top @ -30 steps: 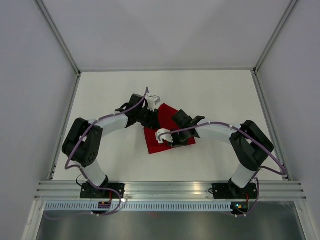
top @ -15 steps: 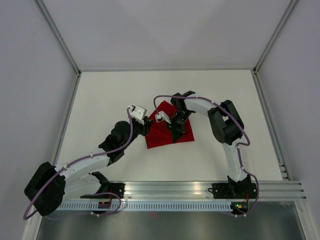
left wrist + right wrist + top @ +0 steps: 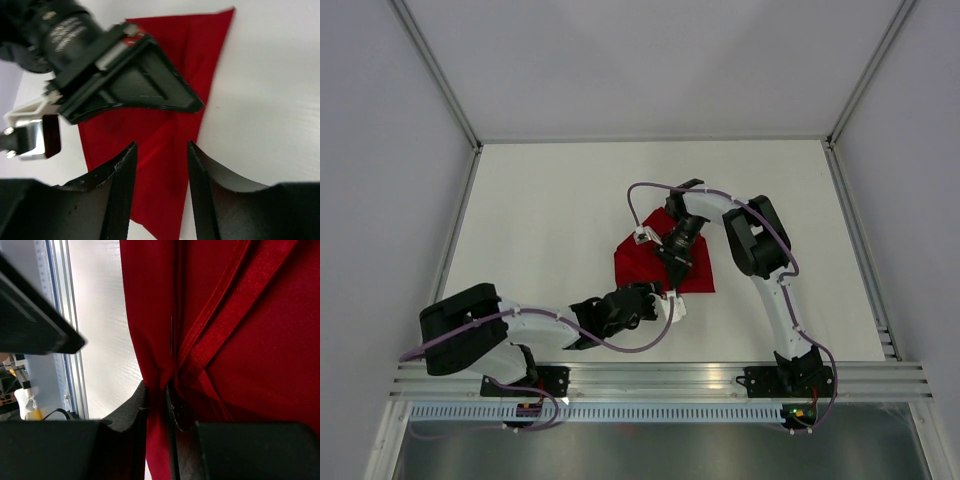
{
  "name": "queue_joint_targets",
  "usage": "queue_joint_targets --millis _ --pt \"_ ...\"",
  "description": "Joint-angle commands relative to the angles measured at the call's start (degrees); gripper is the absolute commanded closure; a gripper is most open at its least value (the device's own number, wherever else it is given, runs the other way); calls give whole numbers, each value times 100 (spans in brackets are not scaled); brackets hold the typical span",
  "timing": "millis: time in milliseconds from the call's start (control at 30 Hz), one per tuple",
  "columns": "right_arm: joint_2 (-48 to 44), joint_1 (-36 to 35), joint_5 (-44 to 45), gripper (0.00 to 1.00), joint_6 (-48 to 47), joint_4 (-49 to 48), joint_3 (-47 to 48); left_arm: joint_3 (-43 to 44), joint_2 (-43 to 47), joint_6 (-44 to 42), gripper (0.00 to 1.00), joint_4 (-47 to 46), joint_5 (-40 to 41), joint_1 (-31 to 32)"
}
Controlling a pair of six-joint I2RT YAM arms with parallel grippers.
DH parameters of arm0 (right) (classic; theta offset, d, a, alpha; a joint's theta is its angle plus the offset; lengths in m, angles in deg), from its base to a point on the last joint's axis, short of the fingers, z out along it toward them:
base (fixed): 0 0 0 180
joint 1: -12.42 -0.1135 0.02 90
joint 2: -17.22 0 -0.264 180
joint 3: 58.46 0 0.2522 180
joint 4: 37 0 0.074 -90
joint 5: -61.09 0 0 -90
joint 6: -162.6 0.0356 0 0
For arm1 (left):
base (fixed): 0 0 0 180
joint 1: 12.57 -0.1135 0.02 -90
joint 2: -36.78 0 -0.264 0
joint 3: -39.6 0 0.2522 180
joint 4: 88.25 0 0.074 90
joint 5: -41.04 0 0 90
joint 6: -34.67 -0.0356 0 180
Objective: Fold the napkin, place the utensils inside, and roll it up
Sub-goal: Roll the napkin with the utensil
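The red napkin [image 3: 635, 262] lies crumpled and partly folded in the middle of the white table. My right gripper [image 3: 677, 262] comes at it from the far side and is shut on a bunched fold of the napkin [image 3: 250, 340], pinched between its pads [image 3: 140, 405]. My left gripper [image 3: 658, 298] hovers low at the napkin's near edge. It is open, its fingers [image 3: 122, 170] straddling the cloth [image 3: 210, 50] without gripping it. The right gripper [image 3: 192, 105] shows just ahead of it. The utensils are out of view.
The white tabletop [image 3: 550, 200] is bounded by grey enclosure walls and an aluminium rail [image 3: 660, 378] along the near edge. The left arm's forearm [image 3: 540, 325] stretches low across the near left of the table.
The left arm has swung from the napkin's far left corner round to its near edge, and its jaws have widened. The right gripper has stayed shut on the cloth and bunched it.
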Motion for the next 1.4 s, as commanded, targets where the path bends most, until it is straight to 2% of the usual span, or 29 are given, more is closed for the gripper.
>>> queue_joint_targets --millis 0,300,667,867,1067,1233,1333,1367 --pt "357 -17 569 91 -347 -349 31 79 -439 -942 49 -355 347 305" --pt "419 -17 587 91 -224 -367 137 201 -1135 -1039 47 -638 -65 429" --pt "471 -8 613 92 -145 -376 189 140 -2048 -1593 48 -1674 320 420" --pt "471 -8 604 92 -119 -384 198 166 -2146 -1628 50 -1491 163 332" --pt "480 -8 604 92 -110 -384 207 254 -2172 -1742 62 -1157 -109 104" --pt "489 -8 604 92 -101 -376 216 368 -2208 -1804 68 -823 -486 16" --pt "498 -8 604 92 -110 -376 216 526 -2208 -1690 74 -384 -681 -37" --pt "489 -17 604 92 -110 -376 216 588 -2199 -1638 80 -287 -812 -63"
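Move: Below the left fingers by some 7 cm lies the napkin's folded near edge; the spot to pinch is about 1 cm ahead and 3 cm to the right. The right fingertips, already on that edge, are about 1 cm ahead and 6 cm to the right. The napkin's near right corner lies 12 cm right and level, its far corner 19 cm ahead and 1 cm right. From the right hand the spot is about 3 cm left, level in depth and height. Sinking about 7 cm to the napkin's near edge, the left hand first eases back a little, then works forward and right towards the right fingertips, rolling its left side up some 15 degrees. Its half-open fingers close late and pinch the folded edge close to the left of the right hand, which stays put and keeps its grip. ##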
